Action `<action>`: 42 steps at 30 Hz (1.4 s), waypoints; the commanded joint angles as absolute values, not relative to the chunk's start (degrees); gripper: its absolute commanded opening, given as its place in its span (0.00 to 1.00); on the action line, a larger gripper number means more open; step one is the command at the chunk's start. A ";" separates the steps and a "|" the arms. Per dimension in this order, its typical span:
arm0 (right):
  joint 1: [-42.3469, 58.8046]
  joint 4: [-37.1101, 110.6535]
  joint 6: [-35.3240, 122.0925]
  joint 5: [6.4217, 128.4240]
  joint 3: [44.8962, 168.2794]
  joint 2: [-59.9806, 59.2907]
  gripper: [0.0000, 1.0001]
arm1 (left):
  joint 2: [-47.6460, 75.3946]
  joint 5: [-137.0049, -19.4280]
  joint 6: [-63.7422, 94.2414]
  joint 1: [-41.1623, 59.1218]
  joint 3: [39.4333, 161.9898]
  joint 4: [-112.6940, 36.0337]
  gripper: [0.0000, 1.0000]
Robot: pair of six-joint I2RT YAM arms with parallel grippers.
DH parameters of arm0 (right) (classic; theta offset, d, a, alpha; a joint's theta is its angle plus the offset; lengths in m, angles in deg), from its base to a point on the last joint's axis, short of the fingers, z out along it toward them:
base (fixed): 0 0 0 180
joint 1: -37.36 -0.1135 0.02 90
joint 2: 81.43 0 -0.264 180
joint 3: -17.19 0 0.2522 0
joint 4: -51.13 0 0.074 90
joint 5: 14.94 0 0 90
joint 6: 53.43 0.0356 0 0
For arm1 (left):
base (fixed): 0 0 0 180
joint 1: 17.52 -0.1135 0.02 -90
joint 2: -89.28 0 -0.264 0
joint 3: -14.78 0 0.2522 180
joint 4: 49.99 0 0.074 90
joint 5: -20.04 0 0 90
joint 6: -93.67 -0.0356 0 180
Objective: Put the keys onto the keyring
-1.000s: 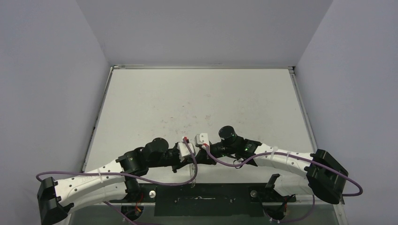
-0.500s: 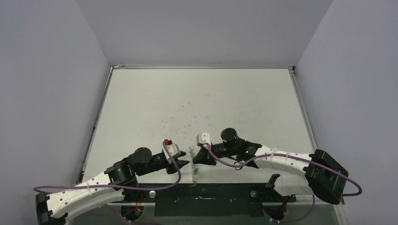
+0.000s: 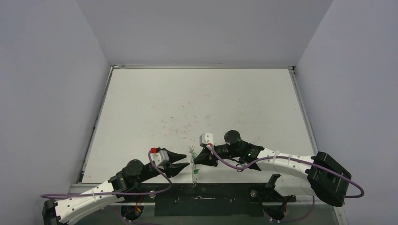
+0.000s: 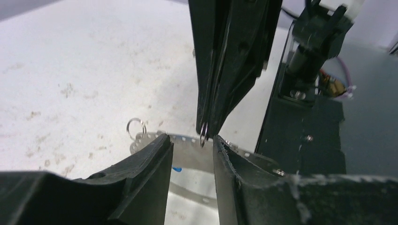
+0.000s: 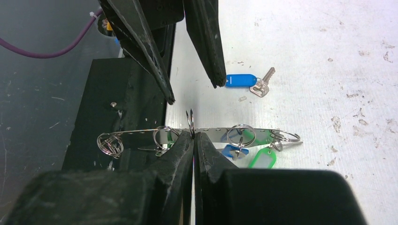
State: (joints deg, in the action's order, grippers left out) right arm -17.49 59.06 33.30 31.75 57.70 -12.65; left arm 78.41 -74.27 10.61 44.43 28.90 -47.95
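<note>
The keyring (image 5: 220, 132), a thin silvery hoop seen edge-on, hangs just above the table's near edge. My right gripper (image 5: 193, 135) is shut on a small split ring on its rim. Under the hoop dangle a green key (image 5: 263, 158) and a blue key (image 5: 231, 152). Another blue key (image 5: 246, 82) lies flat on the table behind it. My left gripper (image 4: 190, 140) is open, its fingers on either side of the pinched spot but a little back from the hoop, holding nothing. In the top view it (image 3: 187, 159) sits just left of the keyring (image 3: 192, 152).
A black base plate (image 3: 206, 197) runs along the near edge right under the hoop. The scuffed white table (image 3: 197, 103) stretches away to grey walls on three sides. Purple cables loop off both wrists.
My left gripper has opened and pulled back to the left, away from the right gripper. The keyring now shows between them. The right gripper has stayed shut, shifting slightly.
</note>
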 commanded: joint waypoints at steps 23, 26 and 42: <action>-17.85 64.61 34.86 32.11 57.32 -15.51 0.00 | 65.66 -78.57 7.43 44.78 32.87 -60.40 0.00; -17.86 63.62 34.75 32.62 57.69 -15.64 0.05 | 66.47 -78.48 7.38 44.79 33.67 -58.25 0.00; -17.89 48.46 25.54 37.52 62.77 -20.96 0.58 | 52.20 -80.99 -2.89 44.79 57.48 -25.12 0.00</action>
State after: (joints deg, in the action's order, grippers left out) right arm -17.54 50.19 28.65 37.31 59.27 -20.65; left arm 56.57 -78.64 1.41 44.67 50.61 -33.55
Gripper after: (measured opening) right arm 0.596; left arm 0.007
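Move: Some 3 cm to the right of the open left hand, level with it in height and reach, is the small split ring, about 1 cm left of the closed right hand's point. The metal plate hangs from it, its middle roughly 2 cm below the left hand, 3 cm to the right and 1 cm back. The front green tag is about 4 cm ahead of the left hand and 3 cm to the right, and the rear green tag 5 cm back and 4 cm to the right, both some 4 cm lower. Arching up nearly 3 cm and back down while moving about 2 cm right, the left hand comes to the split ring that the right fingers still hold still, and pinches it shut. Only then do the right fingers open wide and let go, drawing off up, forward and right by about 2.5 cm in all. The left keeps its grip, rises some 3 cm and tips its fingertips down roughly 15 degrees. ##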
